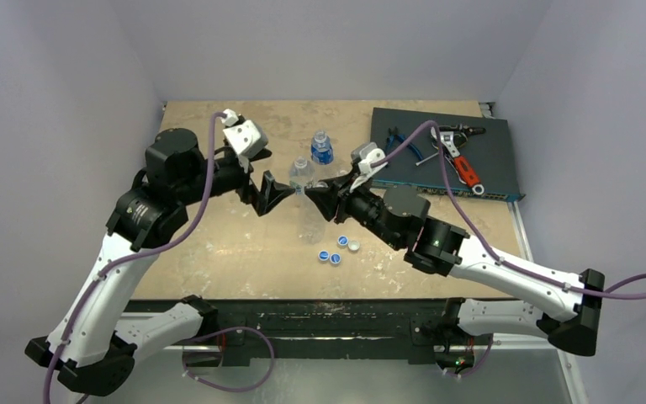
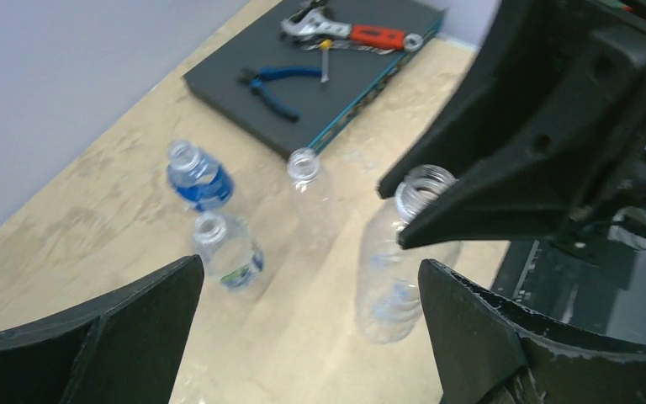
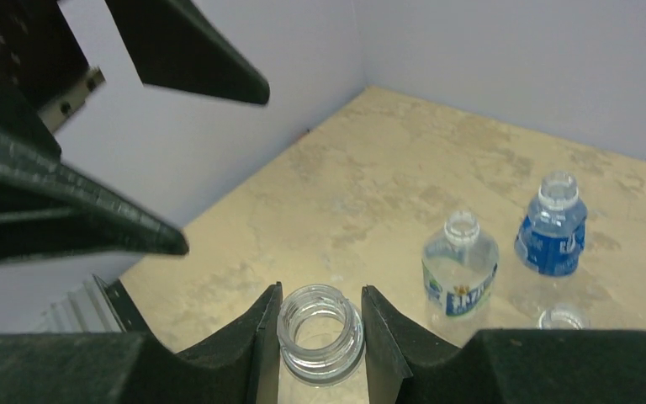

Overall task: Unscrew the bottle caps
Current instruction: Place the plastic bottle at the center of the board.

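My right gripper [image 3: 320, 313] is shut on the threaded neck of a clear unlabelled bottle [image 3: 320, 337] that hangs uncapped above the table [image 1: 219, 244]. That bottle [image 2: 404, 269] shows below the right gripper's fingers [image 2: 488, 181] in the left wrist view. My left gripper [image 2: 311, 269] is open with nothing between its fingers, just left of that bottle [image 1: 311, 220] and tip to tip with the right gripper [image 1: 315, 195]. Several loose bottle caps [image 1: 336, 249], blue and white, lie on the table in front of it. Every bottle in view has an open mouth.
Two labelled bottles [image 3: 461, 268] [image 3: 553, 227] and another clear one [image 2: 304, 172] stand behind the held bottle. A dark mat [image 1: 496, 160] with pliers [image 2: 277, 84] and a wrench [image 2: 345, 32] lies at the back right. Walls close in the table.
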`<action>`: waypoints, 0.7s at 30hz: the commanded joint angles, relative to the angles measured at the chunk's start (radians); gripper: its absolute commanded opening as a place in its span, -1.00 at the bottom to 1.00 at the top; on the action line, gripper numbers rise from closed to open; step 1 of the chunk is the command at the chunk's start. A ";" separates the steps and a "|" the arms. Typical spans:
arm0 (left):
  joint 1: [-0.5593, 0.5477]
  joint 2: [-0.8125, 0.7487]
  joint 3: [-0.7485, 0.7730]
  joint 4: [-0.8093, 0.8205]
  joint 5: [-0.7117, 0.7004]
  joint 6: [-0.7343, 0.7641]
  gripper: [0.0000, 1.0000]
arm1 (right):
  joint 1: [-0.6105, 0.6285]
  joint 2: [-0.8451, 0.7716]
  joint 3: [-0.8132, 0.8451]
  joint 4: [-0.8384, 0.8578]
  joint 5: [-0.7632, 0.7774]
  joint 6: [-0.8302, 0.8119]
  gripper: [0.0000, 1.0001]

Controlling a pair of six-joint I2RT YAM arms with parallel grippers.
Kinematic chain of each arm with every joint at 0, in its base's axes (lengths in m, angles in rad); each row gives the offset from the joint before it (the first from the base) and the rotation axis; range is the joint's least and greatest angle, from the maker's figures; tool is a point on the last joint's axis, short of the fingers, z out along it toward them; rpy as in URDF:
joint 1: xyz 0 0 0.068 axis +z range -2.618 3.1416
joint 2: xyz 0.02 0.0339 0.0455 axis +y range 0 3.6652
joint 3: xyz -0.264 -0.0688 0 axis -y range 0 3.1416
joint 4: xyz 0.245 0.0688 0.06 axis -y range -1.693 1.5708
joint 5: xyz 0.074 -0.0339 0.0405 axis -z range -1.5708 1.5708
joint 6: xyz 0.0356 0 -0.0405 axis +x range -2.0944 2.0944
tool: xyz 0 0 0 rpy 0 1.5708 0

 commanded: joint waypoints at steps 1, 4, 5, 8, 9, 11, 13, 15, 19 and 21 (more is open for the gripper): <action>0.011 0.035 0.018 -0.068 -0.255 0.049 1.00 | 0.001 0.030 -0.072 0.098 0.079 -0.029 -1.00; 0.036 0.062 -0.022 -0.019 -0.338 0.057 1.00 | 0.001 0.096 -0.118 0.195 0.124 -0.037 -1.00; 0.049 0.069 -0.041 0.010 -0.356 0.058 1.00 | 0.001 0.118 -0.121 0.222 0.134 -0.045 -1.00; 0.087 0.098 -0.085 0.085 -0.406 0.055 1.00 | 0.001 0.197 -0.118 0.293 0.163 -0.064 -1.00; 0.095 0.109 -0.090 0.097 -0.420 0.056 1.00 | 0.001 0.219 -0.121 0.320 0.166 -0.071 -1.00; 0.107 0.127 -0.100 0.124 -0.454 0.057 1.00 | 0.001 0.258 -0.133 0.378 0.194 -0.077 -1.00; 0.113 0.152 -0.106 0.146 -0.514 0.061 1.00 | 0.001 0.288 -0.152 0.434 0.222 -0.073 -1.00; 0.114 0.189 -0.092 0.143 -0.598 0.066 1.00 | 0.001 0.311 -0.176 0.486 0.246 -0.060 -1.00; 0.130 0.210 -0.091 0.168 -0.633 0.069 1.00 | 0.001 0.364 -0.203 0.530 0.314 -0.050 -1.00; 0.137 0.207 -0.104 0.182 -0.626 0.067 1.00 | 0.001 0.379 -0.218 0.544 0.328 -0.042 -1.00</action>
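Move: The open spot for the bottle in my right hand lies about 7 cm ahead of that hand, 4 cm to its left and some 36 cm below. The green-label bottle stands about 16 cm ahead and 5 cm left, the clear bottle 12 cm ahead and 5 cm right, the blue-label bottle 22 cm straight ahead, their middles about 26 cm down. From my left hand, the spot is roughly 5 cm ahead, 4 cm right and 37 cm below. I keep the open plastic bottle pinched by its neck in my right hand and lower it about 14 cm, easing forward and a little left towards the gap in front of the green-label bottle, with a slight clockwise turn. Meanwhile my empty left hand clears away, forward, down and left by nearly 20 cm, turning some 35 degrees counter-clockwise, fingers still wide open. ##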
